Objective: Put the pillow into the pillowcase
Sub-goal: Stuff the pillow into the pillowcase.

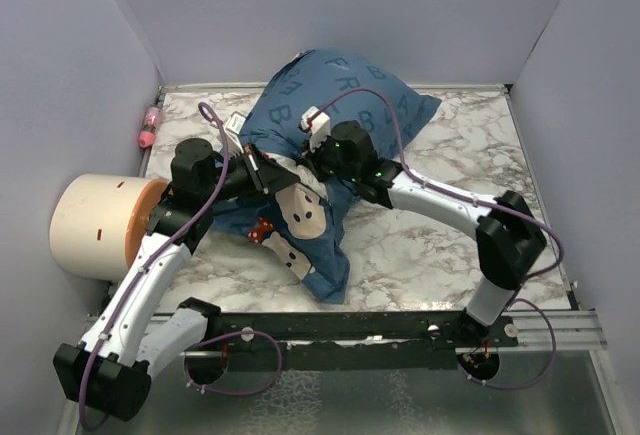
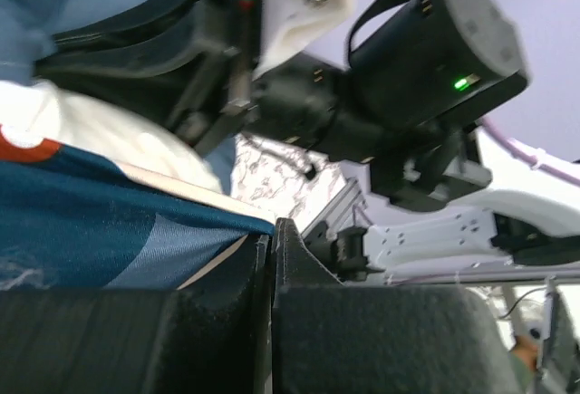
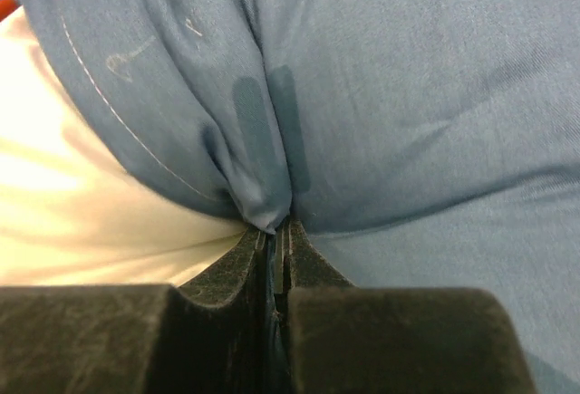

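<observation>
The blue pillowcase point(image 1: 345, 105) lies across the middle of the marble table from back to front, plump at its far end. In the right wrist view my right gripper point(image 3: 279, 229) is shut on a fold of this blue pillowcase point(image 3: 408, 113), with the white pillow point(image 3: 82, 195) showing just to its left. My left gripper point(image 2: 270, 231) is shut, and the pillowcase's hemmed edge point(image 2: 109, 231) runs into its tips. Above that edge shows the white pillow point(image 2: 100, 145) with a red logo. From above, the left gripper point(image 1: 283, 179) and right gripper point(image 1: 312, 162) meet at the case's middle.
A beige cylinder point(image 1: 95, 225) lies on its side at the table's left edge, beside the left arm. A small pink object point(image 1: 150, 127) sits at the back left corner. Grey walls close three sides. A black rail point(image 1: 350, 325) runs along the front.
</observation>
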Motion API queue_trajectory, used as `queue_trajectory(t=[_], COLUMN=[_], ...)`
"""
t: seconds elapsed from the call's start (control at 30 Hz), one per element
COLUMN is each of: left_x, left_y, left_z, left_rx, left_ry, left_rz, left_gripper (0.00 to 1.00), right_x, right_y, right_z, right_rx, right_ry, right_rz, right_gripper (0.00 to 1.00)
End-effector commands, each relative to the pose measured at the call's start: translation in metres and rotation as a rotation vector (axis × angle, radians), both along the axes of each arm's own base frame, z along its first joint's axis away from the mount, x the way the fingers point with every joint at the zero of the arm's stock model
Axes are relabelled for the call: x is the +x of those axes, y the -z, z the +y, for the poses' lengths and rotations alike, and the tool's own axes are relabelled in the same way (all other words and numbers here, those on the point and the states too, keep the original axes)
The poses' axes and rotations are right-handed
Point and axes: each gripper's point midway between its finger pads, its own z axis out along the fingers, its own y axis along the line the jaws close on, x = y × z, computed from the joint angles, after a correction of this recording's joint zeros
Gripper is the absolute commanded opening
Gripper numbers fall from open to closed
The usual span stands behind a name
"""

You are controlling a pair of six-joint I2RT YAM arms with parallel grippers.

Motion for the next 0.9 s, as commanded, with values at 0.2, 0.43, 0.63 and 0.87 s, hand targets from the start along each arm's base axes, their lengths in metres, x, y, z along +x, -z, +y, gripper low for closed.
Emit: queue_trajectory(t=[0.2,0.43,0.63,0.87], left_x=[-0.040,0.045,0.032,-0.023], left_y=[-0.152,-0.013,0.030,-0.016], left_z=[0.006,0.081,0.082,0.079], left_rx=[-0.372,0.152,0.191,0.109], left_ry=[0.144,-0.472,-0.446,-0.355], left_rz=[-0.314,-0.172,-0.124,-0.262], left_gripper=[0.00,0.19,0.41,0.42], right_x=[-0.073,-0.143,-0.116,-0.114], right_y=[0.217,0.100,-0.028,-0.062], right_z=[-0.023,0.015,0.009,-0.002], right_rx=[-0.406,-0.007,0.103,0.080], right_ry=[-0.068,-0.531,-0.440,-0.427], right_rz=[0.470,0.432,0.151,0.067], right_gripper=[0.01,0.34,0.62,0.63])
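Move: The pillow's bare end lies under the raised left hand, roughly 18 cm below, 7 cm ahead and 3 cm to its right. From the right hand it lies about 4 cm below, 2 cm back and 3 cm to the left. The mouse-face flap of the pillowcase lies some 16 cm back of the right hand, 4 cm to its left and 10 cm lower, while the stuffed part is roughly 15 cm ahead and 8 cm right of that hand. Down about 5 cm and a little left goes the right hand, still pinching the blue hem, then it opens, lets go and draws back about 10 cm towards the robot while rising. The left hand noses slightly forward with its flap still pinched, then swings left about 8 cm, sinking a little before it lifts, and opens to free the cloth. Both wrists turn some 25 degrees counter-clockwise. ##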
